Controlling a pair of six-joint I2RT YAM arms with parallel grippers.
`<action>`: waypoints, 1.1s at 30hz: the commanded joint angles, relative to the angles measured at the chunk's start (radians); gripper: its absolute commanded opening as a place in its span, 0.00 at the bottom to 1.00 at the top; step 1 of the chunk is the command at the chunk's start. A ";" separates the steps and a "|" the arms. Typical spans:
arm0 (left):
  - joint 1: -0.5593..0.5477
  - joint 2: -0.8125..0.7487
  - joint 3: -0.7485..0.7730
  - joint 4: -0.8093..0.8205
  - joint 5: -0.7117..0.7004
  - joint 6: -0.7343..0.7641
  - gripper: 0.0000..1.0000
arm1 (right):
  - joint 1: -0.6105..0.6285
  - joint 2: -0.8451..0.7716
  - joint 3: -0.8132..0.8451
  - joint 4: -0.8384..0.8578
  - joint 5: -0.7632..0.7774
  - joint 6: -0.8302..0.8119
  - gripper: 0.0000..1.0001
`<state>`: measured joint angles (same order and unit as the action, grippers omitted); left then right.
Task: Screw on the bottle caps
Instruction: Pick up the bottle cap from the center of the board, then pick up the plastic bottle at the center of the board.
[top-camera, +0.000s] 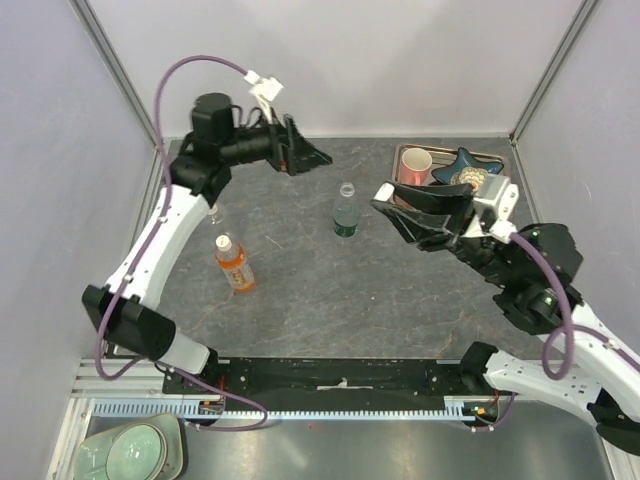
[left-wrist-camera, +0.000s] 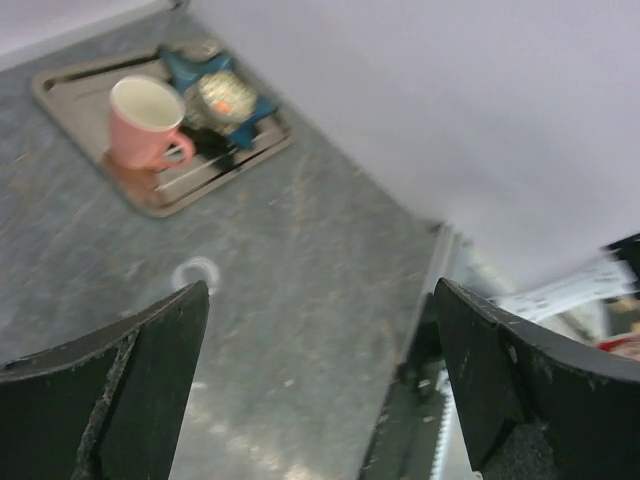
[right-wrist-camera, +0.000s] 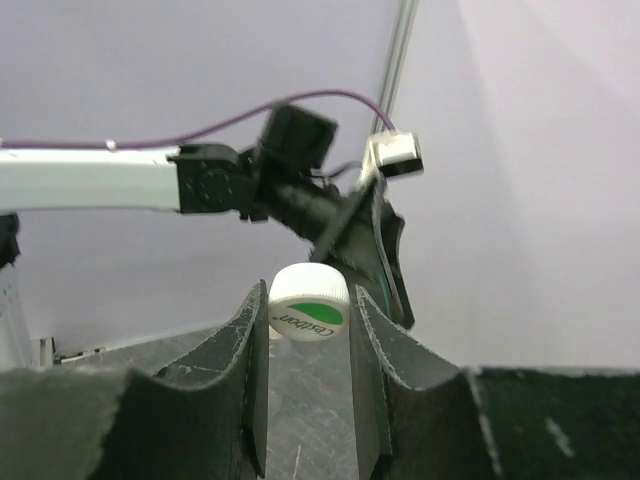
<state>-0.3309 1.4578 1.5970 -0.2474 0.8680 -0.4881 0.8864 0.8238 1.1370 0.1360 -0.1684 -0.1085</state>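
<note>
My right gripper (right-wrist-camera: 310, 300) is shut on a white bottle cap (right-wrist-camera: 309, 308) with a green leaf logo, held at the fingertips. In the top view this gripper (top-camera: 382, 200) hangs just right of the uncapped clear bottle with the green label (top-camera: 345, 217). My left gripper (top-camera: 308, 150) is raised near the back wall, open and empty (left-wrist-camera: 322, 290). The orange bottle (top-camera: 234, 264) stands at the left with a white cap (top-camera: 223, 241) on it. A tiny clear bottle (top-camera: 213, 213) peeks out beside the left arm, mostly hidden.
A metal tray (top-camera: 401, 152) at the back right holds a pink mug (top-camera: 416, 165) and a blue star-shaped thing (top-camera: 466, 170); both show in the left wrist view too, mug (left-wrist-camera: 145, 120). A pale, blurred ring (left-wrist-camera: 195, 272) there is the mouth of the uncapped clear bottle. Walls enclose three sides.
</note>
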 joint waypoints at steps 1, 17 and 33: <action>-0.121 0.101 0.060 -0.285 -0.298 0.581 0.99 | 0.000 -0.055 0.046 -0.087 0.075 0.006 0.12; -0.234 0.210 -0.146 0.023 -0.462 0.681 0.99 | 0.000 -0.138 0.104 -0.213 0.138 0.003 0.14; -0.338 0.426 -0.014 0.001 -0.438 0.692 0.49 | 0.000 -0.155 0.082 -0.222 0.198 0.033 0.15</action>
<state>-0.5938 1.8511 1.4933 -0.2462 0.4568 0.1383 0.8864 0.6754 1.2106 -0.0956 -0.0013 -0.0990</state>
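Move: From the left gripper, the uncapped green-labelled bottle stands about 7 cm ahead, 9 cm to the right and 30 cm below. The mug is some 20 cm right of that bottle and 12 cm farther out, lower by a few centimetres. The orange bottle stands about 27 cm left of the green-labelled bottle and 16 cm nearer. From the right gripper, which already holds the white cap, the green-labelled bottle is roughly 22 cm ahead, 2 cm left and 39 cm down. Bring the left gripper, wide open, down some 24 cm while easing it right and forward to the green-labelled bottle, tipping its fingers downward by about 30 degrees early in the descent. Once they straddle the bottle's upper part, begin closing them onto its sides. Meanwhile draw the right gripper about 6 cm to the right, keeping its pinch on the white cap. ##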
